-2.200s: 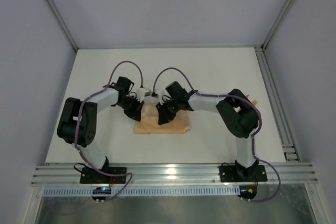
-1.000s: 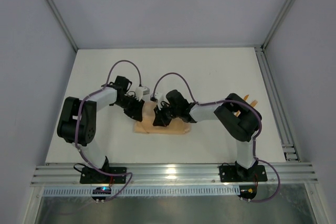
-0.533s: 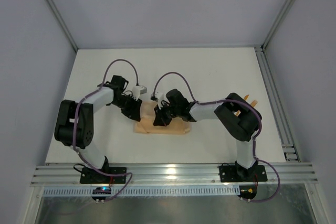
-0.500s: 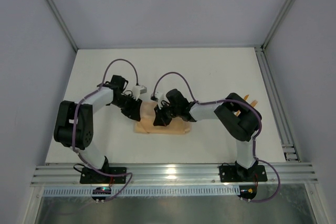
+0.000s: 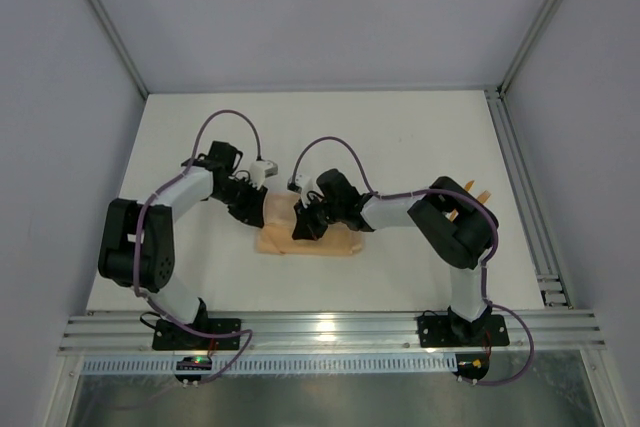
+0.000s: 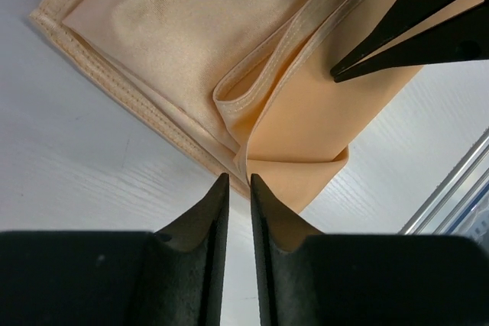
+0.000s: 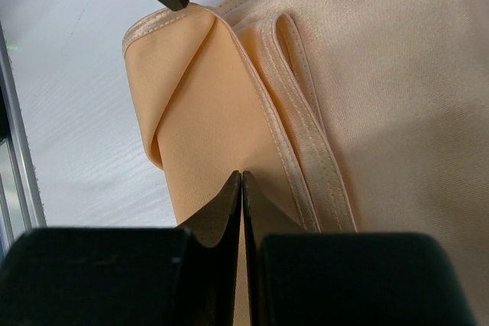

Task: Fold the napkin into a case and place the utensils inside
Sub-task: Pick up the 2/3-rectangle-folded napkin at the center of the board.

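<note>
The peach-orange napkin (image 5: 328,240) lies folded into a narrow rectangle mid-table, with layered hemmed edges (image 6: 191,28) (image 7: 367,74). My left gripper (image 5: 257,211) is at its left end. In the left wrist view its jaws (image 6: 235,179) stand a narrow gap apart, closing above the folded edge but not yet gripping it. My right gripper (image 5: 301,224) is shut, its tips (image 7: 241,175) pressing down on the smooth folded flap with no cloth between them. Bright-orange utensils (image 5: 479,191) peek out at the far right, mostly hidden behind the right arm's elbow.
An aluminium rail (image 5: 522,182) runs along the table's right side and a slotted rail (image 5: 320,332) along the front. Grey walls close in the left, back and right. The two grippers sit close together over the napkin's left half.
The right gripper slid left along the napkin more than a second ago and has held still since. The left arm's elbow swung left, and its gripper shifted slightly at the napkin's left edge.
</note>
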You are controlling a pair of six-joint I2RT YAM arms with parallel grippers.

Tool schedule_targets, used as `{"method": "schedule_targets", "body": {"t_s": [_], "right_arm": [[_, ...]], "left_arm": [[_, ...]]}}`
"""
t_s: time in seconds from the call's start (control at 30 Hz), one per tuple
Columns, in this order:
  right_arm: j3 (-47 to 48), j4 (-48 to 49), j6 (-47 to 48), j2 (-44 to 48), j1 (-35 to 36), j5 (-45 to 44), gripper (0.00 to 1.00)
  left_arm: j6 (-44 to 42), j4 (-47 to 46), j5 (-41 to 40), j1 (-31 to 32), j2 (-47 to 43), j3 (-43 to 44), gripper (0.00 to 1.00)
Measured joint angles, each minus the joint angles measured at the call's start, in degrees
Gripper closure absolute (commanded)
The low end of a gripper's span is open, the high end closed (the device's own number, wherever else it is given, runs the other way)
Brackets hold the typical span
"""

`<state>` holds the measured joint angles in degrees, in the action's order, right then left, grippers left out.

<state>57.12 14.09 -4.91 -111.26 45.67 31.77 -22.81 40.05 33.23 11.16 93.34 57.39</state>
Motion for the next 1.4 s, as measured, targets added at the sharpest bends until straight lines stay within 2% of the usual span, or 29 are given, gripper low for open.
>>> {"method": "schedule_targets", "body": {"t_s": [0.03,0.07,0.3,0.43,0.97,1.1,1.13,1.33,1.4], "right_arm": [[0.00,0.00,0.00,0.00,0.00,0.02,0.94],[0.00,0.00,0.00,0.00,0.00,0.04,0.94],[0.57,-0.33,0.00,-0.48,-0.15,0.55,0.94],[0.81,-0.57,0.00,-0.61,-0.31,0.85,0.94],[2.71,-3.39,1.55,-1.29,-0.90,2.05,0.92],[2.91,-3.96,2.16,-1.14,-0.90,2.51,0.84],[2.91,-4.24,2.27,-0.92,-0.90,2.56,0.75],[3.82,-9.09,3.30,4.04,-1.66,2.40,0.49],[5.64,-10.38,3.23,5.81,-3.06,2.67,0.48]], "left_arm": [[0.11,-0.09,-0.26,0.04,0.22,0.00,0.87],[0.13,-0.26,-0.33,0.09,0.55,0.00,0.88],[-0.02,-0.09,0.26,0.13,3.34,0.09,0.88],[-0.17,0.09,0.35,0.13,3.80,0.09,1.00],[5.46,-5.97,-0.13,0.13,6.86,0.09,1.00],[6.99,-6.71,-0.37,0.13,7.39,0.07,1.00],[7.30,-6.86,-0.46,0.13,7.39,0.07,1.00],[7.80,-7.26,-0.70,0.22,7.39,0.07,1.00],[7.87,-7.26,-0.76,0.24,7.39,0.07,1.00]]}}
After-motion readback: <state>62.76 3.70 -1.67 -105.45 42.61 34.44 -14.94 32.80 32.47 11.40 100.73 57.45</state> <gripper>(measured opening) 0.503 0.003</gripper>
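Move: Beneath the half-open left fingers, about 2 cm down, lies the left end of the napkin flap's free edge. From that hand the napkin's middle is level in reach and about 10 cm to the right, some 4 cm lower; its near left corner is roughly 5 cm back and 1 cm left. From the right hand, resting on the flap, that edge lies about 8 cm left and 2 cm ahead, the napkin's middle 3 cm ahead and 2 cm right. Sinking a little under 2 cm, the left hand shuts on the left end of the flap's edge, then draws it about 2 cm forward while dropping another 1.5 cm, turning slightly counter-clockwise. Meanwhile the right fingers stay nearly shut on the flap; once the left hand has settled, they open about halfway and lift off, over 4 cm up and slightly forward. ##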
